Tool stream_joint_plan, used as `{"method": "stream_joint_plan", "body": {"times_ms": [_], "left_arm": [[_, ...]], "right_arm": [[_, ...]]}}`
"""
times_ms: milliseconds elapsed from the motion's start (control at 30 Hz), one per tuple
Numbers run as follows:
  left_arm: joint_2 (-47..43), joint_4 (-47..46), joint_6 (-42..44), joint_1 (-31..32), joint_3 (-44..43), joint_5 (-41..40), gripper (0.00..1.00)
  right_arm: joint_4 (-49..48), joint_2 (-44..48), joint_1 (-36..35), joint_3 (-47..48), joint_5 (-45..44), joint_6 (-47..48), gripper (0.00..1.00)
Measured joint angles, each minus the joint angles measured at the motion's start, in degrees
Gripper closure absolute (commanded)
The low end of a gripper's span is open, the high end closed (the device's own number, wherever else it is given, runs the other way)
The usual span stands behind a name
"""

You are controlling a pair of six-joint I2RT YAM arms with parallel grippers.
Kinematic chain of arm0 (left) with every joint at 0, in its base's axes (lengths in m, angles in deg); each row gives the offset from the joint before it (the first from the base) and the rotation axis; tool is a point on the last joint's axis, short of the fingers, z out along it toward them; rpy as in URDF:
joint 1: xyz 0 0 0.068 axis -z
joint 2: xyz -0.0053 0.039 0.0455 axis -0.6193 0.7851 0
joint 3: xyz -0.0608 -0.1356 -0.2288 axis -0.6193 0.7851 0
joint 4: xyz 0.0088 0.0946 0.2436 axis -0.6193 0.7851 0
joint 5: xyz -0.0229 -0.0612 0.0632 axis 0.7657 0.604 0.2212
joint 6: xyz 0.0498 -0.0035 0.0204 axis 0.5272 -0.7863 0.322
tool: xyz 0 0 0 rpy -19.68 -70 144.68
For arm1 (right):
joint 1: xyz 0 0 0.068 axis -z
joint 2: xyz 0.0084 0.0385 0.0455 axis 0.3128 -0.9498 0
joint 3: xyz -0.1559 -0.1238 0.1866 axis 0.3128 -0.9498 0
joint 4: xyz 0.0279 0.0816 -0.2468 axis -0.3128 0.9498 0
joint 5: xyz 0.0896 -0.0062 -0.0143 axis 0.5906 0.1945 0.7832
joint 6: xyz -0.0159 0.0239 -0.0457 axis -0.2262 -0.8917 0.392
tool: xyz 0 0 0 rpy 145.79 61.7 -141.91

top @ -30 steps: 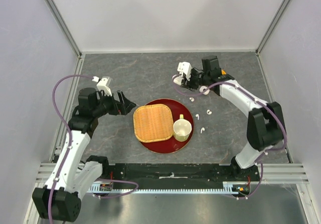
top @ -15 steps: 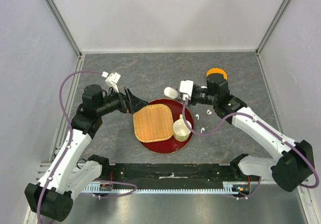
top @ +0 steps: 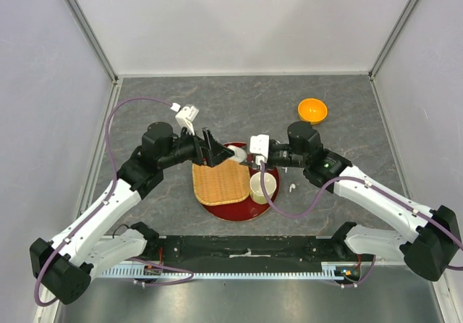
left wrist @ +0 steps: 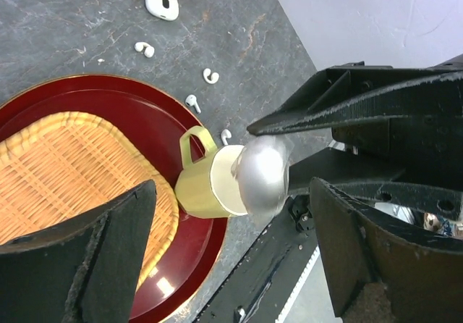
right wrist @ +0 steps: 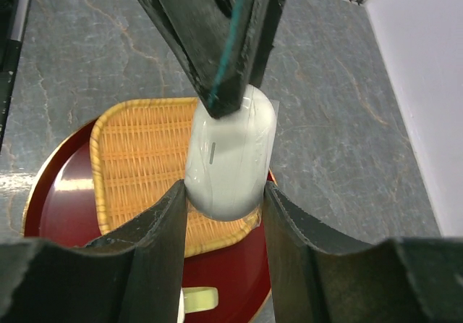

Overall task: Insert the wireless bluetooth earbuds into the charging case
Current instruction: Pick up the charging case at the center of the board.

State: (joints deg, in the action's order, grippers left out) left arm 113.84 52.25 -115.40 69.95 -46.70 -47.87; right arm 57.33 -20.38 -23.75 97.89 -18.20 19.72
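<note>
My right gripper (right wrist: 225, 193) is shut on a white pebble-shaped charging case (right wrist: 231, 149), holding it by its lower end above the red tray's back edge. The case (left wrist: 262, 174) hangs between my left gripper's (left wrist: 231, 214) wide open jaws, whose dark fingers (right wrist: 231, 40) reach its far end. From above, the left gripper (top: 215, 149) and right gripper (top: 244, 155) meet nose to nose at the case (top: 236, 153). Tiny white earbuds (left wrist: 210, 75) lie loose on the grey table right of the tray; one earbud (top: 292, 188) shows from above, the others hidden by my right arm.
A red round tray (top: 235, 213) carries a woven basket (top: 221, 182) and a cream cup (top: 262, 187). An orange bowl (top: 312, 110) stands at the back right. A second white case (left wrist: 162, 3) lies on the table beyond the earbuds.
My right arm has carried the case from the back right to above the tray. My left gripper has swung right to meet it. The orange bowl is now uncovered.
</note>
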Motion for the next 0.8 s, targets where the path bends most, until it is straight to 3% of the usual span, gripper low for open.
{"method": "stream_joint_plan", "body": {"times_ms": [200,533,667,800], "left_arm": [[1.36,-0.76,-0.52,2.49,-0.04,-2.03,0.26],[2.56,-1.09,-0.94,4.13,-0.15,-2.84,0.29],[2.56,-0.44,-0.94,4.15,-0.15,-2.84,0.36],[3.02,-0.48,-0.98,4.2,-0.46,-2.78,0.37]], "right_arm": [[-0.02,0.04,-2.36,-0.7,-1.36,-0.79,1.0],[-0.48,0.07,-3.28,-1.38,-5.25,-1.33,1.0],[-0.48,0.2,-3.3,-1.88,-6.12,-1.33,1.0],[-0.5,0.42,-3.37,-1.88,-6.14,-1.38,1.0]]}}
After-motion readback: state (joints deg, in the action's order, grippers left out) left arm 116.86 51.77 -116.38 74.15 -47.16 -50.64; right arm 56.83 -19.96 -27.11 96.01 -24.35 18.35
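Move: The charging case, already held out in the right fingertips, lies about 4 cm to the left hand's right, 1 cm ahead and 1 cm lower. Below the left hand, the basket sits some 21 cm down, 1 cm left and 1 cm back; the mug is roughly 14 cm right, 4 cm back and 17 cm down. From the right hand, the case sticks out about 3 cm left and 1 cm ahead, level with it. Left fingers edge about 2 cm right and slightly down, narrowing around the case, which the right hand lowers. ##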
